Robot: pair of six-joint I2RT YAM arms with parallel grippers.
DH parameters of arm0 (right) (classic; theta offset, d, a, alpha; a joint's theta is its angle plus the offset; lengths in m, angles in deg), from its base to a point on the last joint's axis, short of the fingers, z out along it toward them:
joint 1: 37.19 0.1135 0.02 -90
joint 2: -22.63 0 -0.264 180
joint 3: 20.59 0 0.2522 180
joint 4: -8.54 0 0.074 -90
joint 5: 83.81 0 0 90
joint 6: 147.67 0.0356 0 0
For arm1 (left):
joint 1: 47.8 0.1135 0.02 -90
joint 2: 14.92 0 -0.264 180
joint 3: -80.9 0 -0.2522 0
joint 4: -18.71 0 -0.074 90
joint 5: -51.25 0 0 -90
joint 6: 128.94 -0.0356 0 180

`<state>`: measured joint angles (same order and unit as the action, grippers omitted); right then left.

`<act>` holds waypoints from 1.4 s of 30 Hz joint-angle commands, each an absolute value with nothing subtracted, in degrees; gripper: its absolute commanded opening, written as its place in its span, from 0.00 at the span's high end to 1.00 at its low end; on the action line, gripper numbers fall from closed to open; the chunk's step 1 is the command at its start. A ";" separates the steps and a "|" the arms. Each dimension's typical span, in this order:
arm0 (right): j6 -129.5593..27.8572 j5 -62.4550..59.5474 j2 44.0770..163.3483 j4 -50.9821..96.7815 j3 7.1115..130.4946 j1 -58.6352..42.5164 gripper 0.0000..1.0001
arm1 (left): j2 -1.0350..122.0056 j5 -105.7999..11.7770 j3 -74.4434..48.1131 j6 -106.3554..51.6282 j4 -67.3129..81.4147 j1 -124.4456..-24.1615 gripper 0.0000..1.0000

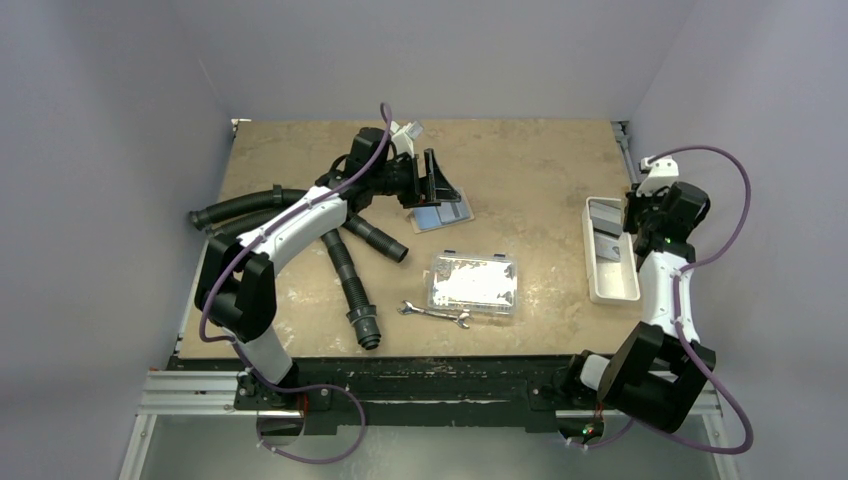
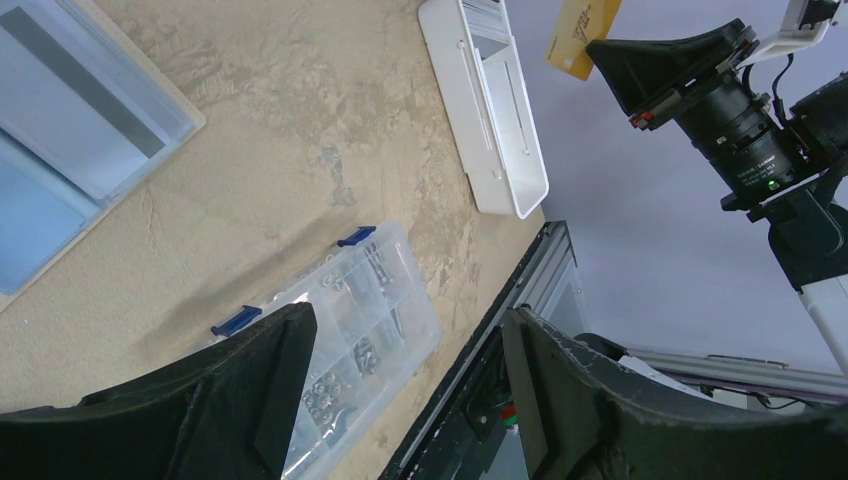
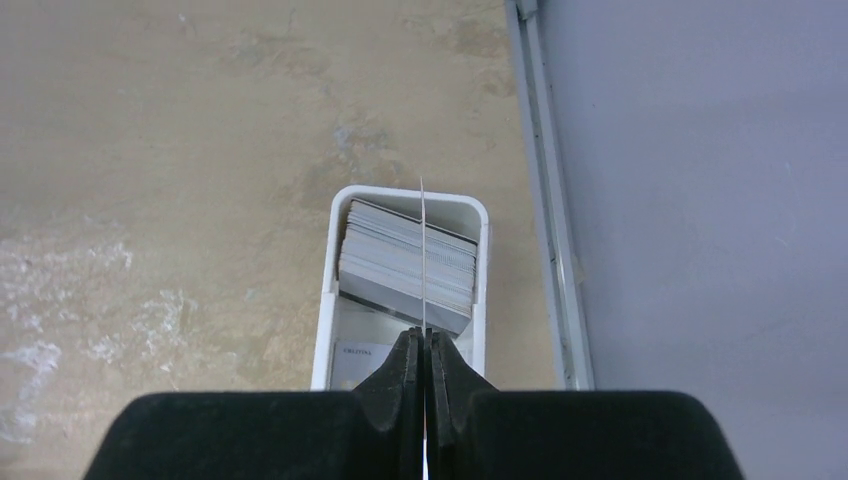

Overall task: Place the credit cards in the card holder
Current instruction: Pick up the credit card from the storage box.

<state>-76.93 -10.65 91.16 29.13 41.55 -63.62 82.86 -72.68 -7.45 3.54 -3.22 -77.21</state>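
Note:
The card holder point(image 1: 442, 214) lies flat at the table's back middle, grey-blue with a tan rim; it also fills the upper left corner point(image 2: 70, 150) of the left wrist view. My left gripper point(image 1: 432, 182) hangs just over its far edge, open and empty point(image 2: 408, 330). A stack of credit cards point(image 3: 408, 262) leans in the white tray point(image 3: 328, 300) at the right. My right gripper point(image 3: 424, 340) is shut on one credit card point(image 3: 424, 250), seen edge-on above the stack. From the left wrist view that card point(image 2: 583, 40) shows a yellow face.
A clear plastic box point(image 1: 472, 283) of small hardware sits mid-table, with a wrench point(image 1: 435, 314) in front of it. Black corrugated hoses point(image 1: 350, 270) sprawl beside the left arm. The white tray point(image 1: 612, 282) runs along the right edge, near a metal rail point(image 3: 545, 200).

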 commanded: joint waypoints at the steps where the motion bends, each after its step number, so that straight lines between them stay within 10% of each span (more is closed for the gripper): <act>1: -65.04 -5.59 90.59 26.59 43.88 -63.90 1.00 | 81.30 -73.69 -7.71 3.77 -0.90 -77.51 0.27; 23: -24.55 -9.90 84.07 25.83 38.26 -62.20 1.00 | 82.97 -74.28 -7.60 3.21 -0.72 -77.60 0.27; 42: -8.59 -24.51 91.90 1.29 33.77 -30.03 1.00 | 83.99 -84.60 -5.87 5.07 4.98 -72.25 0.24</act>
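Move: The right hand, already holding the yellow card clear of the box, has the card holder some 43 cm to its left, about level fore and aft and 17 cm below. The storage box is 16 cm under it, its middle 9 cm back and 2 cm left; the clear parts box lies 35 cm left, 17 cm back. The holder sits about 21 cm below the left hand, 3 cm back and 1 cm right. Right hand, card still pinched, rolls left-side-up some 60 degrees and swings about 25 cm left towards the holder. ##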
